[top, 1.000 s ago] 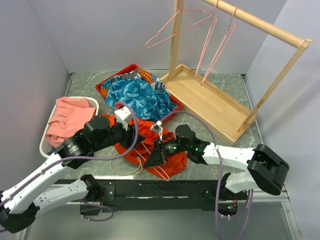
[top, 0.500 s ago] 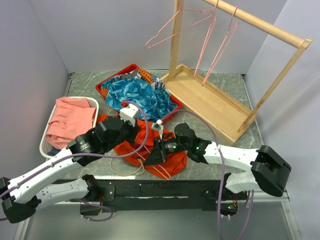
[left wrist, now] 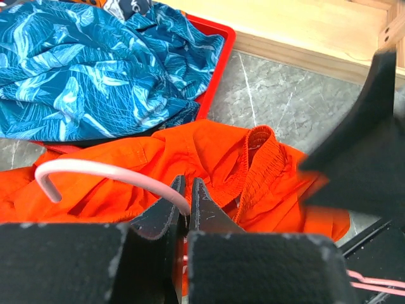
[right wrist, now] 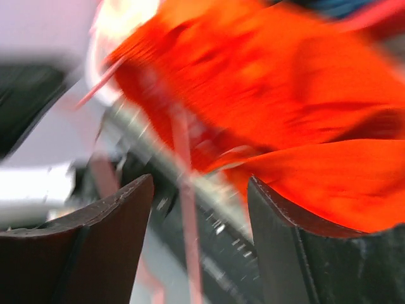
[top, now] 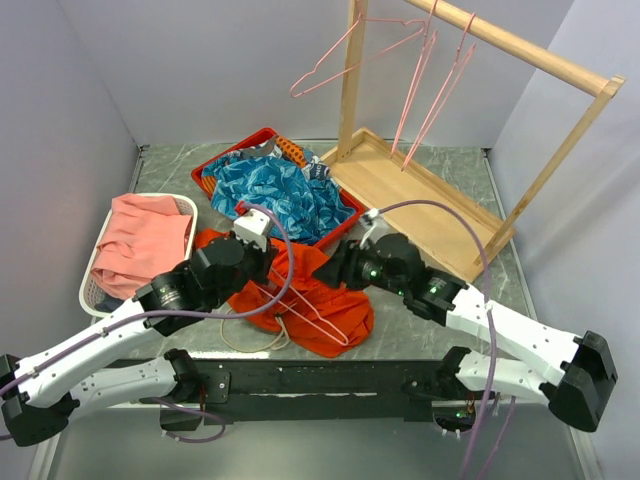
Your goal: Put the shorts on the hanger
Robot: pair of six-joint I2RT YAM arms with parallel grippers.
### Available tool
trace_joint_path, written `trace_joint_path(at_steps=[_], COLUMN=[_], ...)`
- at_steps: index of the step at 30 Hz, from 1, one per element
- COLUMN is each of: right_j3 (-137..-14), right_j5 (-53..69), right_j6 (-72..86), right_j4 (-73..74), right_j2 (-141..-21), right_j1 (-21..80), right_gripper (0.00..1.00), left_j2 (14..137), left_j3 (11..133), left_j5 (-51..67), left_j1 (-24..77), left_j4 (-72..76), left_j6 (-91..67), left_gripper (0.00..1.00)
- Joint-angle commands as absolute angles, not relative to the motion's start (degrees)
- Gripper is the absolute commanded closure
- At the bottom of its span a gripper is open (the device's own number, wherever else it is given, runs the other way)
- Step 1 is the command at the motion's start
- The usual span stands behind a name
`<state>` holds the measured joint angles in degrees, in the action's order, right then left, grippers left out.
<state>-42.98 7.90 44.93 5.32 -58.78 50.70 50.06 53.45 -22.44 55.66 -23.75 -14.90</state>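
Observation:
The orange-red shorts [top: 325,290] lie crumpled on the table in front of both arms, waistband up in the left wrist view [left wrist: 259,164]. A pink wire hanger [top: 318,322] lies across them. My left gripper [top: 268,268] is shut on the hanger's neck just below its curved hook [left wrist: 95,170], which sticks out left of the closed fingers [left wrist: 166,212]. My right gripper [top: 336,268] stands open just right of that, over the shorts [right wrist: 304,82], with nothing between its fingers. The right wrist view is blurred; the hanger wire [right wrist: 183,164] shows through the gap.
A red basket [top: 213,165] holds a blue leaf-patterned garment [top: 280,190] behind the shorts. A white basket [top: 186,204] with salmon-pink cloth [top: 140,235] sits at left. The wooden rack [top: 430,210] at back right carries more pink hangers [top: 420,80]. A loose cord [top: 250,345] lies near the front edge.
The left gripper shut on the hanger's neck. The right gripper let go of the hanger's lower wire, opened, and swung up and back to the right.

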Motion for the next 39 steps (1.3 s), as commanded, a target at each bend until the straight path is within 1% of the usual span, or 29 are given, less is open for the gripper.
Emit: trace_joint_path(at_steps=[1,5,10,11,13,16,17,19,20,22,23,25,26,29,34,39], right_j3=[-40.78,-46.03,-49.74,-49.92,-50.18,-50.19,-50.1,-49.66,-49.48,-48.44,-47.82,-45.89,-45.36,-43.51,-42.63,-43.68], right_j5=[-0.18,-6.41,-12.21,-12.91,-13.09,-14.32,-14.5,-14.5,-14.68,-15.99,-16.26,-17.66,-18.54,-21.53,-26.19,-28.38], right_j6=[48.43,46.41,46.76,46.67,47.02,47.11,47.02,46.94,46.85,46.76,46.93,47.72,48.16,49.74,53.61,53.96], right_j4=[10.46,14.5,16.0,15.82,15.47,15.21,15.12,15.12,15.29,16.08,16.26,16.96,17.4,19.59,25.48,29.86], right_j2=[-59.76,-68.52,-74.61,-75.75,-76.99,-78.92,-79.45,-79.63,-79.54,-78.23,-77.53,-73.94,-72.44,-65.14,-53.99,-49.22], right_j1=[43.34,42.54,42.36,42.45,42.36,42.45,42.54,42.97,43.33,44.64,45.0,45.88,47.01,49.73,53.96,55.89], right_gripper=[0.34,0.37,0.37,0.39,0.41,0.45,0.54,0.63,0.7,0.77,0.86,0.97,1.0,1.0,1.0,1.0], left_j2=[48.25,48.51,48.87,48.78,48.78,48.69,48.78,48.95,49.04,49.39,49.57,49.83,50.18,51.32,54.31,56.77], left_j3=[53.35,53.61,54.4,54.49,54.58,54.84,55.02,55.55,55.72,56.25,56.34,56.69,56.78,57.3,59.59,60.81], left_j5=[-25.22,-25.57,-26.54,-26.72,-27.77,-28.3,-28.47,-30.05,-30.58,-31.9,-33.21,-35.41,-36.99,-39.19,-46.13,-49.91], left_j1=[56.07,56.25,56.51,56.43,56.43,56.43,56.43,56.51,56.43,56.43,56.51,56.43,56.43,56.43,56.43,56.43], left_j4=[-20.21,-20.13,-20.3,-20.3,-20.13,-19.95,-20.13,-20.3,-20.22,-20.13,-20.04,-19.86,-19.95,-19.42,-18.64,-17.05], left_j6=[-15.29,-15.47,-15.29,-15.29,-15.47,-15.56,-15.64,-16.08,-16.26,-16.87,-17.05,-18.27,-18.63,-20.65,-24.34,-26.98], left_gripper=[0.99,0.99,0.99,0.99,0.99,0.99,0.99,0.99,0.99,0.99,0.99,0.99,0.99,0.99,0.99,0.99])
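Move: The shorts' open waistband edge lies about 9 cm ahead of the empty right hand, 6 cm to its right and 12 cm below. From that hand, the held hanger's middle is some 6 cm back, 4 cm left and 6 cm lower; the red bin's middle is about 24 cm ahead, 10 cm left and 15 cm down. From the left hand, gripping the hanger near its hook, the waistband edge is roughly 7 cm ahead, 15 cm right and 15 cm below. Right hand dips about 12 cm forward-right, pinches the waistband, lifts it back 9 cm; left swings hanger counter-clockwise. ##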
